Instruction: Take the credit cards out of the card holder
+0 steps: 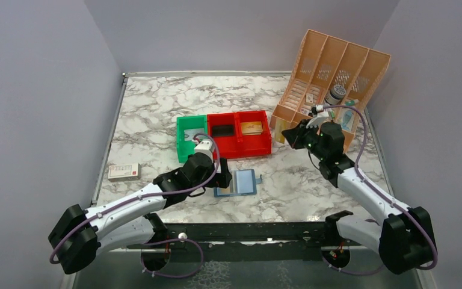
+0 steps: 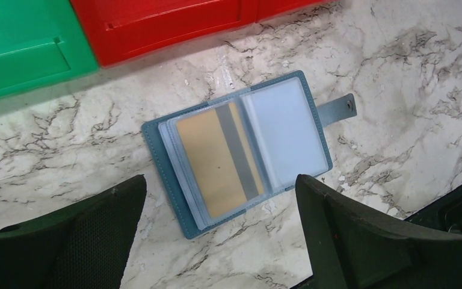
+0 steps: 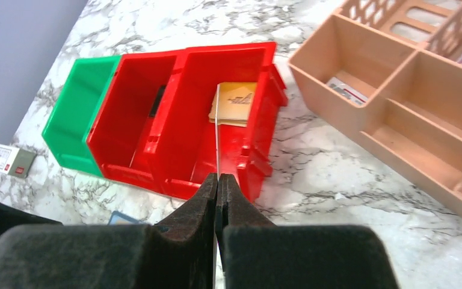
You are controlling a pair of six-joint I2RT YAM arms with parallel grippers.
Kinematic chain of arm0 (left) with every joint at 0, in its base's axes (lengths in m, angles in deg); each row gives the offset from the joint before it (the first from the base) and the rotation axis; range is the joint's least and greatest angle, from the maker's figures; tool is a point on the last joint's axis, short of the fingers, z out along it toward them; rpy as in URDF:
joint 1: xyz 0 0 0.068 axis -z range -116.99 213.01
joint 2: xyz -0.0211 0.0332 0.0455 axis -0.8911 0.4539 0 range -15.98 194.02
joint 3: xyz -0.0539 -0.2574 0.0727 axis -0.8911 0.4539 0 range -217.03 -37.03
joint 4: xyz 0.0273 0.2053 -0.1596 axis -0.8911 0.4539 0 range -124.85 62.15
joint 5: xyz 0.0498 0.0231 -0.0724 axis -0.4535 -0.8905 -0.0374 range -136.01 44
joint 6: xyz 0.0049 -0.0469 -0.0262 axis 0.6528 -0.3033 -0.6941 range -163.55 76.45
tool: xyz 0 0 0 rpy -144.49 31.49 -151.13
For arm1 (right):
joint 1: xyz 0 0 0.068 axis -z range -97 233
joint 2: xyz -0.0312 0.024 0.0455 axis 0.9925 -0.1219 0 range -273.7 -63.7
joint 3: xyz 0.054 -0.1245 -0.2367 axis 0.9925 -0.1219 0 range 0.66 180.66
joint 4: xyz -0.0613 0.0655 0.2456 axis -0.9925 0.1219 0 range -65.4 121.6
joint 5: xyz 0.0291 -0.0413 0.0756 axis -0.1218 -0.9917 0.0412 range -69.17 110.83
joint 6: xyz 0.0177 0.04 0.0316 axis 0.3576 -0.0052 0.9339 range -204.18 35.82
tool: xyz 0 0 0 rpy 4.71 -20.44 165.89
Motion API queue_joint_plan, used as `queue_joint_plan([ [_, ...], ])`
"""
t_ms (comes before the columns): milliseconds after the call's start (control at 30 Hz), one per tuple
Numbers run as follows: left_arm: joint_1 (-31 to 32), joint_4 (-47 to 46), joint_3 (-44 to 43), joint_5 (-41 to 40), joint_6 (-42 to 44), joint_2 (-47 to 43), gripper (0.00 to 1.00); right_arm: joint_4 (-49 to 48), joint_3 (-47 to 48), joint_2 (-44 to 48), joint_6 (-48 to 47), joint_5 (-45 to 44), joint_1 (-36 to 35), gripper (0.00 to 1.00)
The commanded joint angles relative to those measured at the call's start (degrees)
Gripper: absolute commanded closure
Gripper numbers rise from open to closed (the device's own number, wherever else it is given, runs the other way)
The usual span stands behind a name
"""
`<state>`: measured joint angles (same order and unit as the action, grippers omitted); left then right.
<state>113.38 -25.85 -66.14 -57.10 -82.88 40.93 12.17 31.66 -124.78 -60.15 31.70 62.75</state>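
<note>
The blue card holder [image 2: 162, 150] lies open on the marble just in front of the bins, also seen in the top view as the card holder [image 1: 240, 182]. A tan-gold credit card [image 2: 213, 162] with a grey stripe sits in its left clear sleeve. The right sleeve looks pale. My left gripper [image 2: 219, 186] hovers open over the holder's near edge, touching nothing. My right gripper [image 3: 218, 177] is shut on a thin pale card seen edge-on, raised near the right red bin [image 3: 240, 150]. A tan card [image 3: 234, 102] lies inside that bin.
A green bin [image 1: 189, 135] and two red bins [image 1: 240, 141] stand in a row behind the holder. A tilted orange divided organizer [image 1: 337, 78] fills the back right. A white-and-red flat box [image 1: 123, 171] lies at the left.
</note>
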Motion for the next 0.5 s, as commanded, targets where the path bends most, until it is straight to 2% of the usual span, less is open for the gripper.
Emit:
queue_joint_plan([
  [0, -0.3, 2.1, 0.8, -3.9, -0.5, -3.1, 0.01, -0.3, 3.3, -1.0, 1.7, 10.2, 5.6, 0.99],
  [133, -0.4, 3.2, 1.2, -5.2, -0.9, -5.5, 0.01, -5.8, 4.2, 0.0, -0.2, 12.8, 7.0, 0.99],
  [300, -0.5, 5.3, 1.1, -6.0, -0.8, -7.0, 0.01, -12.3, 5.5, 0.0, -8.7, 18.9, 7.0, 0.99],
  [467, -0.6, 5.6, 1.1, -6.2, -0.8, -7.7, 0.01, -20.8, 3.8, -2.0, -16.5, 19.8, 6.7, 0.99],
])
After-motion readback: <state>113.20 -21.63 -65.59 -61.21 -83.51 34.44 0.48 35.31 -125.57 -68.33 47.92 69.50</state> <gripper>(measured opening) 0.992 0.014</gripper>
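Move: Roughly 9 cm ahead of the right hand, 11 cm to its left and 12 cm below lies the right red compartment with the gold cards in it; the middle red one is another 11 cm to the left of that one. The open card holder is about 9 cm back and 17 cm left of the right hand, the wooden rack some 17 cm ahead and 14 cm right. From the left hand, the right red compartment lies about 19 cm ahead and 9 cm right. Lifting the gold card it already holds, the closed right hand first finishes a short drift forward and right beside the red box, then climbs about 7 cm, easing back left while its fingers tip up some 20 degrees to nearly level and swing counter-clockwise. The left hand, wide open and empty, backs off about 2 cm left and slightly up from the card holder. ##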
